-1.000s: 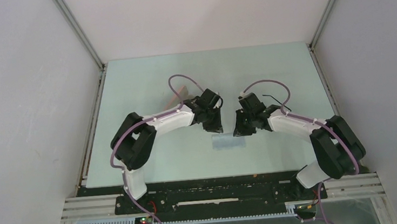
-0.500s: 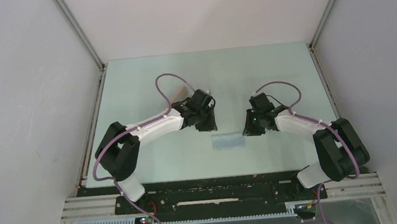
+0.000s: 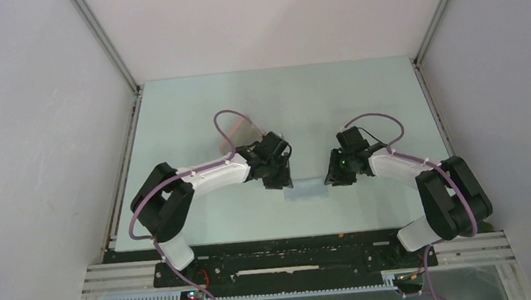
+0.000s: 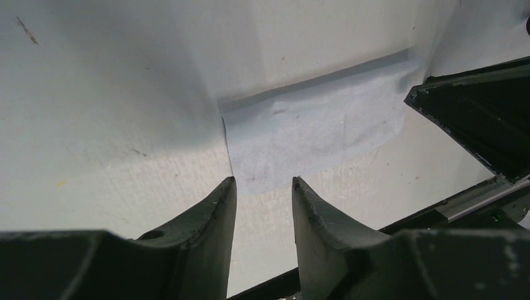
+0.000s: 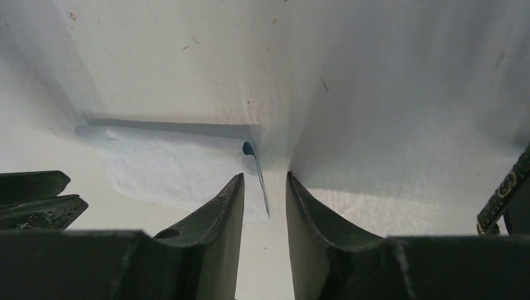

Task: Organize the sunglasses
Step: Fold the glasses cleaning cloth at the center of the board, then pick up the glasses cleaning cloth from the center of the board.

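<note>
A small grey-blue cloth [image 3: 306,190] lies flat on the table between my two grippers. My left gripper [image 3: 284,182] is open by a narrow gap, low over the cloth's left end; the cloth's corner [image 4: 300,137] lies just beyond its fingertips [image 4: 232,185]. My right gripper [image 3: 330,178] is also narrowly open at the cloth's right end, where the cloth's raised edge [image 5: 257,175] stands between its tips. A dark strip with a gold mark [image 5: 504,190] at the right edge of the right wrist view may be the sunglasses. They are hidden in the top view.
A salmon-pink case [image 3: 245,128] shows faintly behind the left arm's cable loop. The right gripper's fingers [image 4: 478,119] show in the left wrist view, and the left gripper's fingers [image 5: 34,195] in the right wrist view. The black front rail [image 3: 293,245] runs along the near edge.
Both grippers have opened a little at the two ends of the cloth, and the right one has come down. The left gripper has moved away from the pink case.
</note>
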{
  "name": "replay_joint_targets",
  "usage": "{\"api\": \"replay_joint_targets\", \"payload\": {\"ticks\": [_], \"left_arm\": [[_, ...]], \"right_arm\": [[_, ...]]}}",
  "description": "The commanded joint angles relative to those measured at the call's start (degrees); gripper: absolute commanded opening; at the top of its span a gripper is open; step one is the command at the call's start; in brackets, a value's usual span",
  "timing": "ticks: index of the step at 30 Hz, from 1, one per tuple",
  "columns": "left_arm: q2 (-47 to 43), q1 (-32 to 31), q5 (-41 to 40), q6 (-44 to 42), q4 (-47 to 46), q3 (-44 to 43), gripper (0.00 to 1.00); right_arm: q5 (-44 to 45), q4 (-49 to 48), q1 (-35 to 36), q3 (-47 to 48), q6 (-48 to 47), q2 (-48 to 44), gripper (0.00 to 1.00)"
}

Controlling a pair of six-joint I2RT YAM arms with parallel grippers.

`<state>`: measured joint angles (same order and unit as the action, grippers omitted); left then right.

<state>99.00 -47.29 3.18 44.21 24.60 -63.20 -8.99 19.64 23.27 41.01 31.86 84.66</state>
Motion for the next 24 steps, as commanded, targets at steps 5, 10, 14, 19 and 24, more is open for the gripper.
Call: {"api": "replay_joint_targets", "payload": {"ticks": [5,10,14,19,24], "left_arm": [[-4.5,2.2,-12.4,1.7,0.2,-0.8,0.41],[-0.4,8.0,-16.7,-0.7,3.0,-8.5,0.48],[5.9,11.0,-17.3,-3.0,5.3,-15.2,0.49],[11.0,13.1,-18.7,-4.0,5.1,-18.2,0.48],[12.5,13.3,-19.3,-5.5,2.9,-17.3,0.47]], "right_arm": [[-1.2,-2.3,-0.2,-0.8,0.1,-0.1,0.39],[-1.3,-2.4,-0.3,-0.8,0.2,-0.5,0.39],[-1.2,-1.9,-0.3,-0.8,0.1,-1.2,0.39],[-1.3,-2.0,-0.3,-1.6,0.3,-2.7,0.39],[-1.8,-2.3,-0.3,-2.1,0.3,-2.8,0.39]]}}
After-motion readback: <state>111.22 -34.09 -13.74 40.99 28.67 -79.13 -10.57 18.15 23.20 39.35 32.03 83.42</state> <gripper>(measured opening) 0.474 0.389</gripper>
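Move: The open glasses case stands about 20 cm ahead of the left hand and 13 cm to its left, some 3 cm lower. The folded cleaning cloth's middle lies roughly 9 cm to the left hand's right, about 1 cm back and 4 cm below. From the idle right hand, the case is some 20 cm ahead and 32 cm to the left. The left hand arcs about 15 cm forward and 7 cm left, from the cloth towards the case, fingers part-open. ##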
